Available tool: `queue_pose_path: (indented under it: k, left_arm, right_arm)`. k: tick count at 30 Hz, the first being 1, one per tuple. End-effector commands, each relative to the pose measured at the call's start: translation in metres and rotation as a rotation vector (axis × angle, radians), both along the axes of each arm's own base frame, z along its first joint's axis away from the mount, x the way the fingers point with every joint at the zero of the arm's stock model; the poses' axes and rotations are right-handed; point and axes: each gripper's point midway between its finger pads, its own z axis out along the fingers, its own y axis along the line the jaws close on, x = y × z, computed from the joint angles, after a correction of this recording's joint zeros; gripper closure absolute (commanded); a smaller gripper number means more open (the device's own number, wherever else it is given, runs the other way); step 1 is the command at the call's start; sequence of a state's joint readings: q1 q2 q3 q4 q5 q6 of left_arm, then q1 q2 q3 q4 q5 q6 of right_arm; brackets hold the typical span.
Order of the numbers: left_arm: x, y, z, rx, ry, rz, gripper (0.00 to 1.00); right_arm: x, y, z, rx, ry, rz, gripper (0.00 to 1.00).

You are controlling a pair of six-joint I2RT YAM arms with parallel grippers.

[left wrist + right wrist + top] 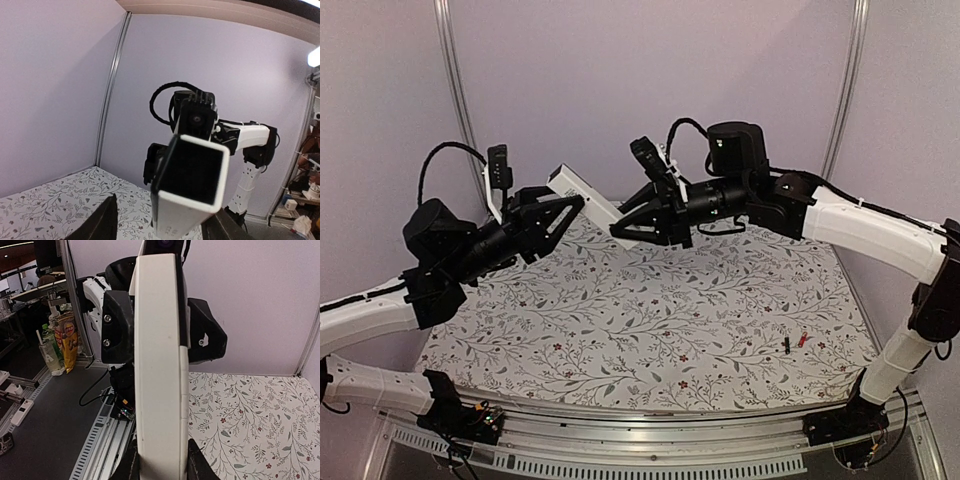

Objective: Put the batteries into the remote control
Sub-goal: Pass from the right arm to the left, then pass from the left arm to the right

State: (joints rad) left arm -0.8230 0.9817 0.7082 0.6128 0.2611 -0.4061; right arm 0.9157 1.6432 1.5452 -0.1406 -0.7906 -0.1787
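The remote control (588, 195) is a white bar held in the air above the back of the table, between both arms. My right gripper (620, 232) is shut on its lower end, and in the right wrist view its fingers (131, 467) press both sides of the remote control (160, 365). My left gripper (575, 205) is open around the upper end. In the left wrist view its fingers (106, 217) stand apart from the remote control (185, 210), whose black end faces the camera. The batteries, one black (786, 345) and one red (802, 340), lie on the cloth at the front right.
A floral cloth (650, 320) covers the table. Aluminium posts (455, 70) stand at the back corners against purple walls. A metal rail (650, 455) runs along the near edge between the arm bases.
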Motion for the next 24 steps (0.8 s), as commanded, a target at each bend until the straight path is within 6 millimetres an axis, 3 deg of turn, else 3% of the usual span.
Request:
queue_pose_path:
  k: [1,8,11,13,15,18,24]
  left_arm:
    - [-0.012,-0.014,0.006,0.026,-0.042,-0.065,0.49]
    - [-0.022,-0.021,0.013,0.002,-0.071,-0.092,0.82]
    - [-0.016,-0.018,0.012,-0.014,-0.034,-0.05,0.99]
    - [-0.006,-0.011,0.012,-0.046,0.015,0.013,1.0]
    - [0.006,-0.001,0.012,-0.084,0.07,0.095,1.0]
    - [0.016,0.009,0.011,-0.117,0.114,0.166,1.0]
    - [0.017,0.01,0.012,-0.128,0.128,0.176,1.0]
  right_arm:
    - [-0.022,0.002,-0.003,-0.019,0.065,0.139,1.0]
    - [-0.013,0.004,-0.008,-0.038,0.055,0.091,0.97]
    - [0.013,0.004,-0.007,-0.034,-0.002,-0.089,0.57]
    - [0.03,0.002,-0.005,-0.017,-0.064,-0.252,0.42]
    - [0.027,-0.003,0.002,0.029,-0.176,-0.355,0.35]
    - [0.012,-0.011,0.013,0.123,-0.358,-0.46,0.32]
    - [0.021,-0.016,0.022,0.126,-0.45,-0.611,0.32]
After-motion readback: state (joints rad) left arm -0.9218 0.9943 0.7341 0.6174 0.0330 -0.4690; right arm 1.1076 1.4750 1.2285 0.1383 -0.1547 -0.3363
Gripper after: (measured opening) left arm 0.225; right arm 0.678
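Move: The right hand still holds the lower end of the white remote control; its middle lies about 5 cm to that hand's left and 4 cm above it, level fore and aft. From the left hand, whose partly open fingers are around the remote control's upper part, the middle is roughly 3 cm to the right and 2 cm lower, neither ahead nor back. Nothing else stands near. Left hand pinches the remote, easing back-right 2 cm then returning; right lets go, turning clockwise some 25 degrees. ##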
